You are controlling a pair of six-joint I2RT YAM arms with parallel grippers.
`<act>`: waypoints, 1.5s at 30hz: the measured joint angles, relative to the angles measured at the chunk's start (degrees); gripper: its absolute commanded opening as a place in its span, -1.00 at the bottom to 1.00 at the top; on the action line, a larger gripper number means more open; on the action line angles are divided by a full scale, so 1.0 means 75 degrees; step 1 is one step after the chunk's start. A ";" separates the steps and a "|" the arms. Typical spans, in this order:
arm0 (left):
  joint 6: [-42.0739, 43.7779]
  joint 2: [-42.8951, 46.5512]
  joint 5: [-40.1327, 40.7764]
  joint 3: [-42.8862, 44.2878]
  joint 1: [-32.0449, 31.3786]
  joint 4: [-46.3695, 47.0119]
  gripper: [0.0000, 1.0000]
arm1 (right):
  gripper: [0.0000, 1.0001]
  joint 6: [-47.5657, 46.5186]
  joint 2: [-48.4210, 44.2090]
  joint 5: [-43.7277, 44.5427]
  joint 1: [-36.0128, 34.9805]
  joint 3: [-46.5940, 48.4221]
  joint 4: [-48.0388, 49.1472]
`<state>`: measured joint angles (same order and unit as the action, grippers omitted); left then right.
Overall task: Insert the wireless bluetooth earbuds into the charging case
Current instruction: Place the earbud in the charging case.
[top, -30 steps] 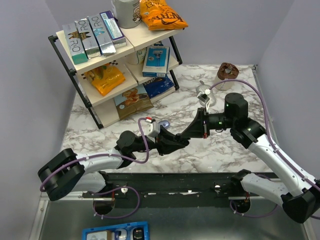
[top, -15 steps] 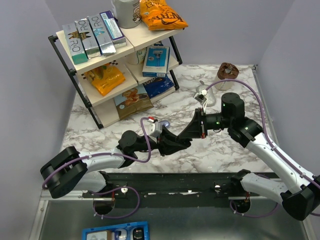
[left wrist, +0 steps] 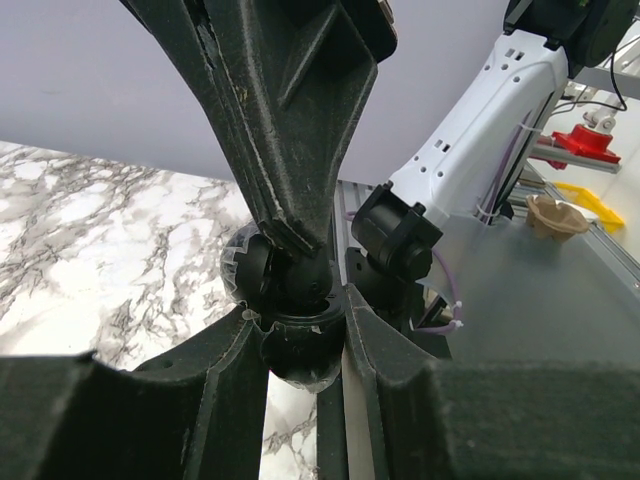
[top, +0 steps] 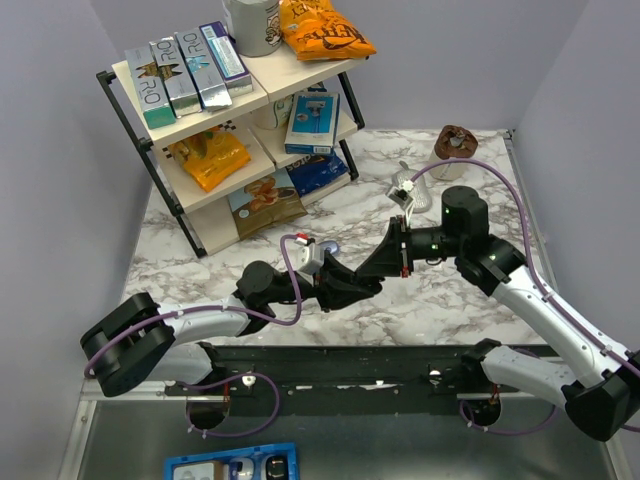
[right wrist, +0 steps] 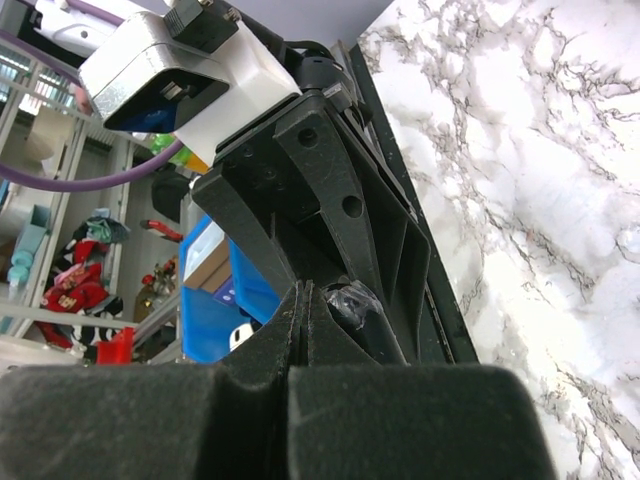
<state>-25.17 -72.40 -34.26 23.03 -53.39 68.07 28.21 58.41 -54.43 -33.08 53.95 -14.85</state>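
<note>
The charging case (left wrist: pixel 293 335) is a small rounded black shell with a scrap of clear film on it. My left gripper (left wrist: pixel 298 322) is shut on it, one finger on each side, held above the marble near the table's front edge (top: pixel 366 283). My right gripper (right wrist: pixel 303 296) is shut, its two fingers pressed flat together. Its tips (left wrist: pixel 290 215) meet the case from the side. In the right wrist view the case (right wrist: pixel 368 318) shows just right of those tips. The earbuds are hidden where the fingertips meet the case.
A three-tier shelf rack (top: pixel 160 190) with boxes and snack bags fills the back left. A brown object (top: pixel 457 142) sits at the back right corner. A small blue and white item (top: pixel 331 247) lies on the marble behind the grippers. A blue bin (top: pixel 232 466) is below the table.
The right arm has shifted a little to the left, toward the left gripper, bringing its tips against the case. Over the last half second both arms have held still.
</note>
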 measured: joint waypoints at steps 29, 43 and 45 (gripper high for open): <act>0.0041 0.0055 0.0332 0.0000 -0.0055 -0.0064 -1.00 | -0.89 -0.0312 -0.0117 0.0551 -0.0219 0.0000 -0.0210; 0.0044 0.0108 0.0428 0.0000 -0.0085 -0.0102 -1.00 | -0.55 -0.0321 -0.0201 0.0766 -0.0251 0.0000 -0.0271; 0.0047 0.0137 0.0452 0.0000 -0.0085 -0.0125 -1.00 | -0.54 -0.0326 -0.0230 0.0799 -0.0262 0.0000 -0.0283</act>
<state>-24.82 -71.37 -30.87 23.03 -54.02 67.13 25.76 56.69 -48.45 -35.05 53.95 -16.97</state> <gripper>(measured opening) 0.375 0.216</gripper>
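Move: The black charging case stands open in the left gripper, about 1 cm to the right of that hand's point and level with it. From the right hand's shut fingertips, the case's middle is some 2 cm below and straight under; its taped lid stands about 2 cm ahead at tip height. The purple case lies on the table roughly 14 cm ahead and 7 cm left of the right hand, some 23 cm down. Ease the right gripper's shut tips about half a centimetre down into the open charging case, tilting the hand slightly, some 5 degrees. Hold them there, then spread the fingers to roughly a fifth open. Keep the left gripper's pinch on the case and hold it nearly still from below. ##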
